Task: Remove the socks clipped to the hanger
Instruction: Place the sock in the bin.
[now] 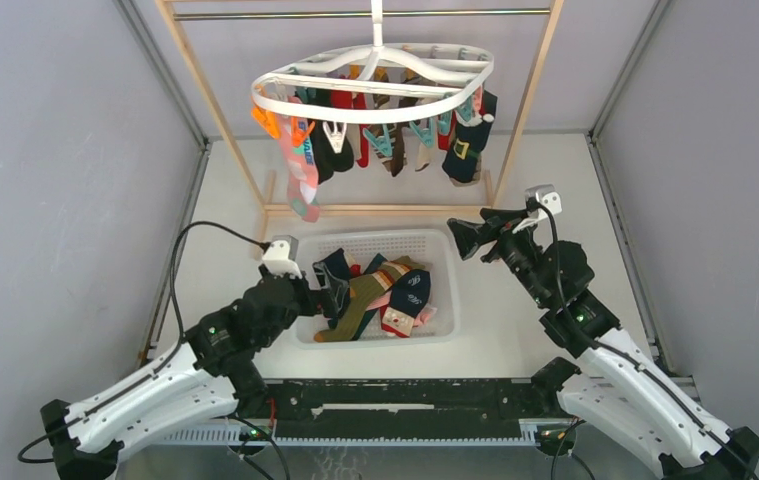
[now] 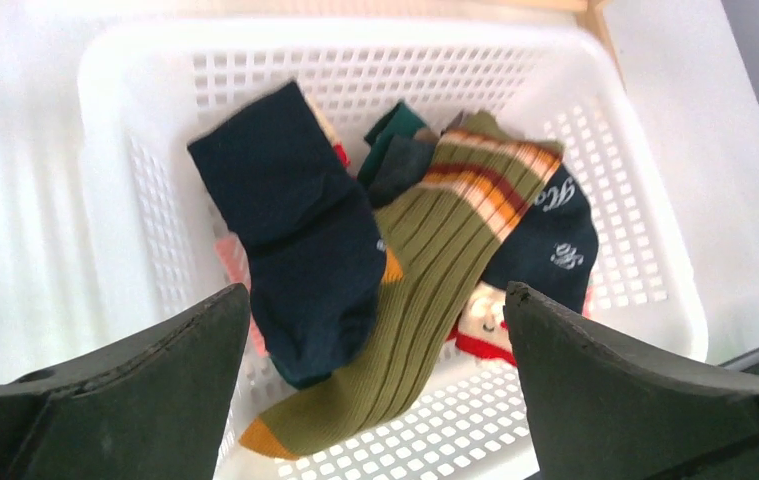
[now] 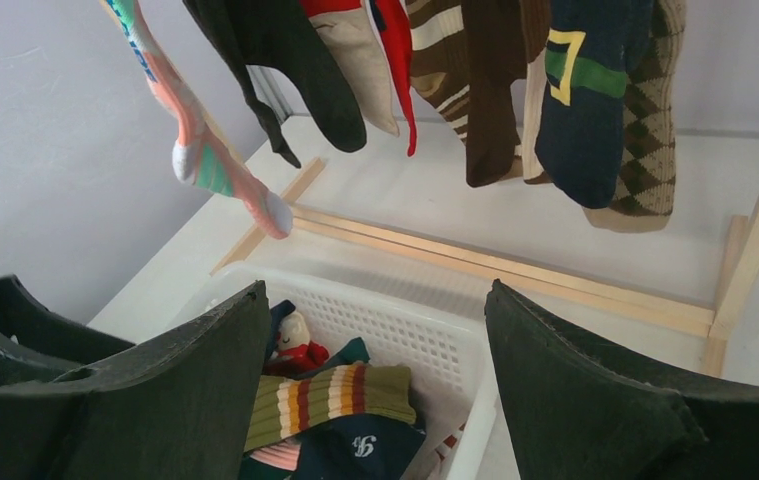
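The white oval hanger (image 1: 375,82) hangs from the rack at the back, with several socks clipped under it: a long pink one (image 1: 301,170), a black one (image 1: 331,152) and a navy one with a yellow buckle (image 1: 465,150). From the right wrist view these socks (image 3: 580,100) dangle above and ahead. My left gripper (image 1: 336,296) hovers open over the left part of the white mesh basket (image 1: 375,237). Nothing is between its fingers (image 2: 375,295); a dark navy sock (image 2: 300,220) lies loose below on an olive striped sock (image 2: 425,290). My right gripper (image 1: 465,238) is open and empty (image 3: 377,290), beside the basket's right far corner.
The wooden rack frame (image 1: 375,210) stands behind the basket, its base bar (image 3: 515,268) lying across the table. Grey walls close in on both sides. The basket (image 3: 475,425) holds several loose socks.
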Tool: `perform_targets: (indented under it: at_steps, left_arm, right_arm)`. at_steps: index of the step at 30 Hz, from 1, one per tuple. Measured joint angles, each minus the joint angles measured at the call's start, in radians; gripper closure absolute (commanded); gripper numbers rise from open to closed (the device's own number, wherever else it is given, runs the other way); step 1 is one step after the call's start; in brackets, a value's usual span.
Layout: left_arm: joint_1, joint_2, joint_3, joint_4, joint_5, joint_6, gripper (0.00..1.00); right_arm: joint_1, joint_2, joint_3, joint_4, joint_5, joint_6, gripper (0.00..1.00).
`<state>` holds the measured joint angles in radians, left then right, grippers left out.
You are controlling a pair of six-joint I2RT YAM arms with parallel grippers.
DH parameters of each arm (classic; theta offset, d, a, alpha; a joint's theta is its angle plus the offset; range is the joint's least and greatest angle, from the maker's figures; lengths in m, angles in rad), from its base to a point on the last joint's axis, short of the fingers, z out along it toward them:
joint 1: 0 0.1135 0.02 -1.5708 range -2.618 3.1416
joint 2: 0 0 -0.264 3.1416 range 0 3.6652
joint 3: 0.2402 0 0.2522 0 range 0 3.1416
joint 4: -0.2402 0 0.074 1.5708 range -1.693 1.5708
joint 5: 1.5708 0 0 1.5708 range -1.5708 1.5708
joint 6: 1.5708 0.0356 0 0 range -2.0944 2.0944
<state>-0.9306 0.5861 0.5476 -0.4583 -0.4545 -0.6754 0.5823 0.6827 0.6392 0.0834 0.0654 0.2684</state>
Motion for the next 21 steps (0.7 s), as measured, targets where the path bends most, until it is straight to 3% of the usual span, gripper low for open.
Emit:
perform_targets:
  at_steps: [8,21]
  left_arm:
    - [0.017,0.113,0.139,0.015,-0.085,0.093,0.0]
    - [0.185,0.275,0.185,0.195,-0.108,0.235,0.0]
  right_arm:
    - [-0.003,-0.041,-0.014,-0.029,0.0,0.008,0.14]
    - [-0.006,-0.102,-0.043,-0.069,0.0,0.027,0.14]
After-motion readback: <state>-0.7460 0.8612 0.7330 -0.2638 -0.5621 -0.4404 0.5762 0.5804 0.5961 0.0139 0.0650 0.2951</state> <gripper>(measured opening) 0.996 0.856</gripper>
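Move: The pink sock, still hanging, is about 20 cm ahead of the left hand, 5 cm to its left and some 15 cm above. The black sock hangs 5 cm to the right of the pink sock and a bit farther out. Below the left hand, the navy sock lies about 10 cm down and 4 cm ahead, with the olive sock 8 cm to the hand's right. From the right hand, the pink sock is about 30 cm left, 13 cm ahead and slightly higher. The navy sock, already let go in the bin, is left behind as the open, empty left hand climbs out, then swings mainly forward with a little left towards the hanging pink sock: about 8 cm forward and 5 cm up. Its fingers tip up and turn counter-clockwise, some 10 degrees each, staying wide open. The right hand eases back and right about 2 cm, touching nothing. ##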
